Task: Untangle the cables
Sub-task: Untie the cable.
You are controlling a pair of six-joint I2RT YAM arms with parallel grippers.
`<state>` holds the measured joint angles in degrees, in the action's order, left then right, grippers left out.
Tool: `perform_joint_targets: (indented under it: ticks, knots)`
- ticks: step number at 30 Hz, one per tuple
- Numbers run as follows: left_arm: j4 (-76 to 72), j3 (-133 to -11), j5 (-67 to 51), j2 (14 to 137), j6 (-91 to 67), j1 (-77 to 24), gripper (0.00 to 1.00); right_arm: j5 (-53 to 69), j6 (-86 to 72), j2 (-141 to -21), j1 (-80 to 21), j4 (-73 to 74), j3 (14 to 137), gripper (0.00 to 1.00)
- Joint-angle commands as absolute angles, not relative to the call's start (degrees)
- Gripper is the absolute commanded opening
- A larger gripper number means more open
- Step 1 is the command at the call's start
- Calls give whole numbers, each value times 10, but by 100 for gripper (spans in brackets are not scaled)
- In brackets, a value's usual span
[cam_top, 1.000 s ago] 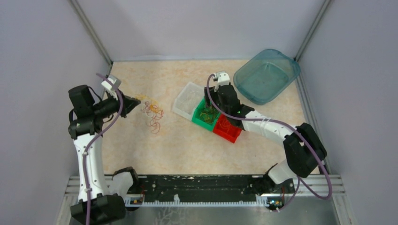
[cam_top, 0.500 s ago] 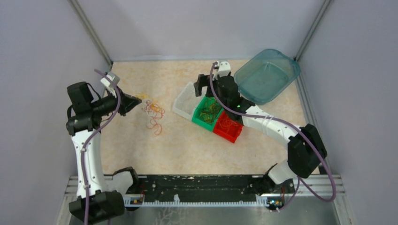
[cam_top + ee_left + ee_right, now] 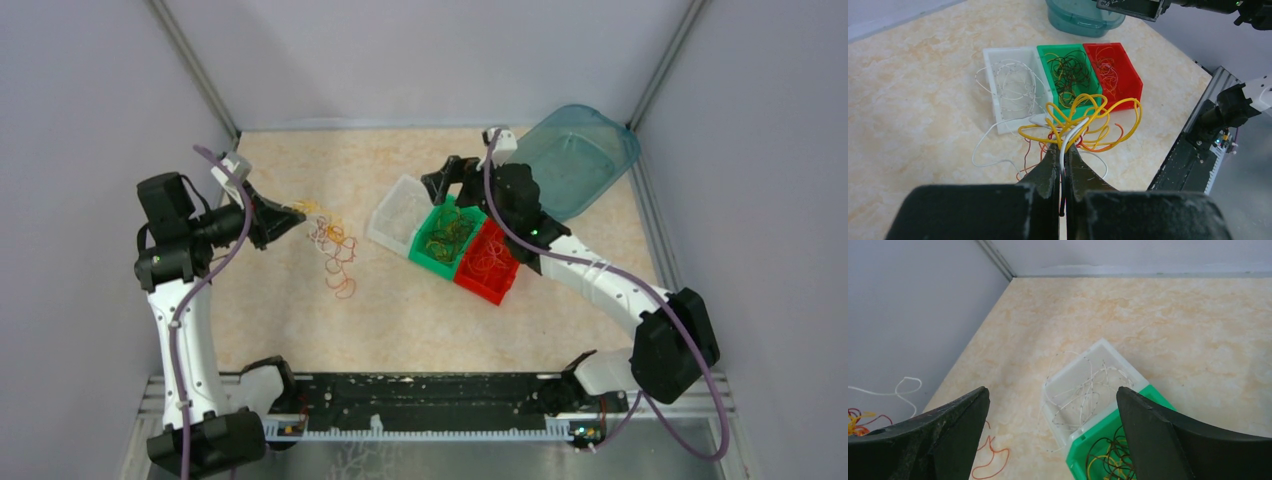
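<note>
The cables (image 3: 1083,116) are a tangle of yellow, orange, red and white loops. My left gripper (image 3: 1064,148) is shut on a white strand and yellow strands at the tangle's near end, lifting it off the table. From above, the cables (image 3: 335,248) trail right from the left gripper (image 3: 292,212), with an orange loop (image 3: 345,288) on the table. My right gripper (image 3: 447,185) hangs open and empty over the far ends of the white bin (image 3: 398,213) and green bin (image 3: 440,238). In its own view the right gripper (image 3: 1052,392) has its fingers spread wide above the white bin (image 3: 1088,385).
A red bin (image 3: 487,262) joins the green and white bins in a diagonal row; all three hold sorted strands. A teal tub (image 3: 570,158) sits at the back right, close behind the right wrist. Walls close in the table's left, back and right sides.
The right gripper rose out of the green bin, opened wide and turned in place. The left arm shifted slightly, and the tangle drifted a little toward the front.
</note>
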<state>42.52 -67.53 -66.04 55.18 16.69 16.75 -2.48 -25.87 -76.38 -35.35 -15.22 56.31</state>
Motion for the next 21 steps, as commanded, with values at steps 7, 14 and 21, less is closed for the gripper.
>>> perform_joint_targets:
  ticks: [7,14,21]
  knots:
    - [433,-696,-713,546,160,167,0,73,-214,-745,-367,-162,600,99]
    - [437,-701,-712,545,160,167,0,87,-213,-746,-377,-160,610,99]
    - [442,-707,-714,538,160,167,0,105,-187,-730,-396,-170,603,99]
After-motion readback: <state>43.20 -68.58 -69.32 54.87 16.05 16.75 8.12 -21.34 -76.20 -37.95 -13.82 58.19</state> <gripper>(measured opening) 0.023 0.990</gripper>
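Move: To the right hand's left, about 21 cm over, 7 cm back and some 4 cm lower, hangs the tangled cable bundle. From the left hand's shut tips that bundle's middle is level fore and aft, about 3 cm to the right and 8 cm below. Some 25 cm beneath the right hand lie the white bin, 9 cm left and 4 cm ahead, and the green bin, 1 cm back and straight below sideways. Swinging away from above the green bin, the empty right hand goes left and back towards the hanging cables, about 5 cm in all, rising slightly late on, while turning some 15 degrees counter-clockwise with its fingers staying wide open. The left hand keeps its pinch on the bundle and eases only a little back, right and up. ##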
